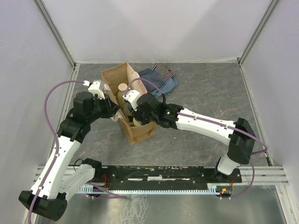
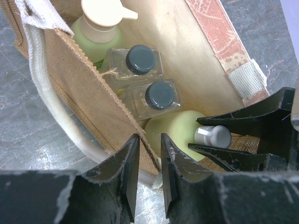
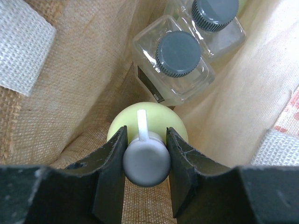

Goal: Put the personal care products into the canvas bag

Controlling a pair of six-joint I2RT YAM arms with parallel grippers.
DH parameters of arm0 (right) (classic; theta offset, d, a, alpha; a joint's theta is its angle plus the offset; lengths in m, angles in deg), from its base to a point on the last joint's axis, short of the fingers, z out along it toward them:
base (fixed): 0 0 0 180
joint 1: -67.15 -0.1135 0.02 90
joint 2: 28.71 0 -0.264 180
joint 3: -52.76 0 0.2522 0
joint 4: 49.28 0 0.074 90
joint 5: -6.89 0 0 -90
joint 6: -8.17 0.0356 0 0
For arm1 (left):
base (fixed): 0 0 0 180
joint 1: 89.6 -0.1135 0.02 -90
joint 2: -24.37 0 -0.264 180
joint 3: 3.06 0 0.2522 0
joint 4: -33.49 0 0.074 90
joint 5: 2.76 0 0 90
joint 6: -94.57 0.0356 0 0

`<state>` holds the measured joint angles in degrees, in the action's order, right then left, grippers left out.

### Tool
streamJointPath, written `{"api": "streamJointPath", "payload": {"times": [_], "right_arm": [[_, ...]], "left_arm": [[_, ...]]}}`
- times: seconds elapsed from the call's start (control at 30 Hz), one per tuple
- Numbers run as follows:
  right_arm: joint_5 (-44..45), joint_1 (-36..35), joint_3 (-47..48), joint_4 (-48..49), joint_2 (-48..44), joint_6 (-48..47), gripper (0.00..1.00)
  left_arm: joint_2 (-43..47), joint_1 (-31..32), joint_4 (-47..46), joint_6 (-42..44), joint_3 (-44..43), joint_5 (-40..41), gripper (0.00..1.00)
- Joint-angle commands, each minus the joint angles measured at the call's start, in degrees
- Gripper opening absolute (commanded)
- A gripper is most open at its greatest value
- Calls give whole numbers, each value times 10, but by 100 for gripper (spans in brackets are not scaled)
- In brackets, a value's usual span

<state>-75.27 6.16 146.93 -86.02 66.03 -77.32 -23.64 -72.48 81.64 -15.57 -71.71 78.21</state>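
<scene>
The tan canvas bag [image 1: 114,74] stands upright mid-table, mouth open. Inside it, in the left wrist view, are a green bottle [image 2: 96,39] with a beige cap, two clear square bottles [image 2: 140,59] [image 2: 160,93] with dark caps, and a yellow bottle [image 2: 173,128] with a white pump. My right gripper [image 3: 145,130] reaches down into the bag and is shut on that white pump [image 3: 145,161], with the yellow bottle [image 3: 161,116] below it. My left gripper [image 2: 148,140] is shut on the bag's left wall [image 2: 79,88] at its rim, beside the whitish handle [image 2: 51,107].
Folded blue cloth [image 1: 161,83] and striped cloth [image 1: 163,70] lie just behind the bag on the right. Pale enclosure walls stand on three sides of the grey table [image 1: 210,93]. A metal rail [image 1: 187,173] with the arm bases runs along the near edge.
</scene>
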Motion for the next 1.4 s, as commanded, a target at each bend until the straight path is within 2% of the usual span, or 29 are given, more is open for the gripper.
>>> {"api": "streamJointPath", "payload": {"times": [0.0,0.27,0.37,0.53,0.77,0.9,1.13,1.23,1.3,1.37], "right_arm": [[2,-3,-6,-3,-1,11,1],[10,-5,13,-24,11,7,1],[22,-6,38,-64,32,6,5],[30,-7,49,-86,37,7,28],[53,-7,106,-142,23,4,67],[67,-7,158,-175,12,-10,77],[126,-7,222,-196,-28,-14,82],[171,-8,200,-177,-75,-6,85],[198,-8,165,-157,-122,-4,89],[236,-7,125,-154,-156,-2,94]], "left_arm": [[1,2,-12,17,-30,3,32],[1,2,-11,16,-28,3,32],[2,1,-10,16,-29,3,32],[3,2,-9,17,-26,6,32],[3,2,-9,17,-22,6,32],[2,2,-9,16,-21,7,32],[7,2,-9,16,-22,10,33],[14,2,-2,16,-28,24,45],[20,2,7,17,-35,43,59],[28,2,17,17,-46,73,78]]}}
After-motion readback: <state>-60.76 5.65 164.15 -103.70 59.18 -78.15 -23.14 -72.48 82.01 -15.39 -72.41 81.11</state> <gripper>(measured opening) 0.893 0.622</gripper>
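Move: The right hand still holds the pump bottle by its neck, low inside the canvas bag; its middle is about 7 cm straight below that hand, and the bag's near-end floor some 14 cm straight below. The near clear bottle stands about 6 cm ahead and 2 cm left, the far clear bottle 10 ahead and 3 left, both 8 lower. From the left hand, the pump bottle is roughly 9 cm right, 2 back and 11 below. Down by only about 1 cm, the right hand slowly sets the pump bottle into the near end of the bag, then opens its fingers wide and lets go of the neck. It lifts out briskly, some 14 cm up, drifting right away from the bag late in the rise as its fingertips tilt up and turn clockwise. The left hand stays at the bag's left rim, opening its fingers only at the end. ##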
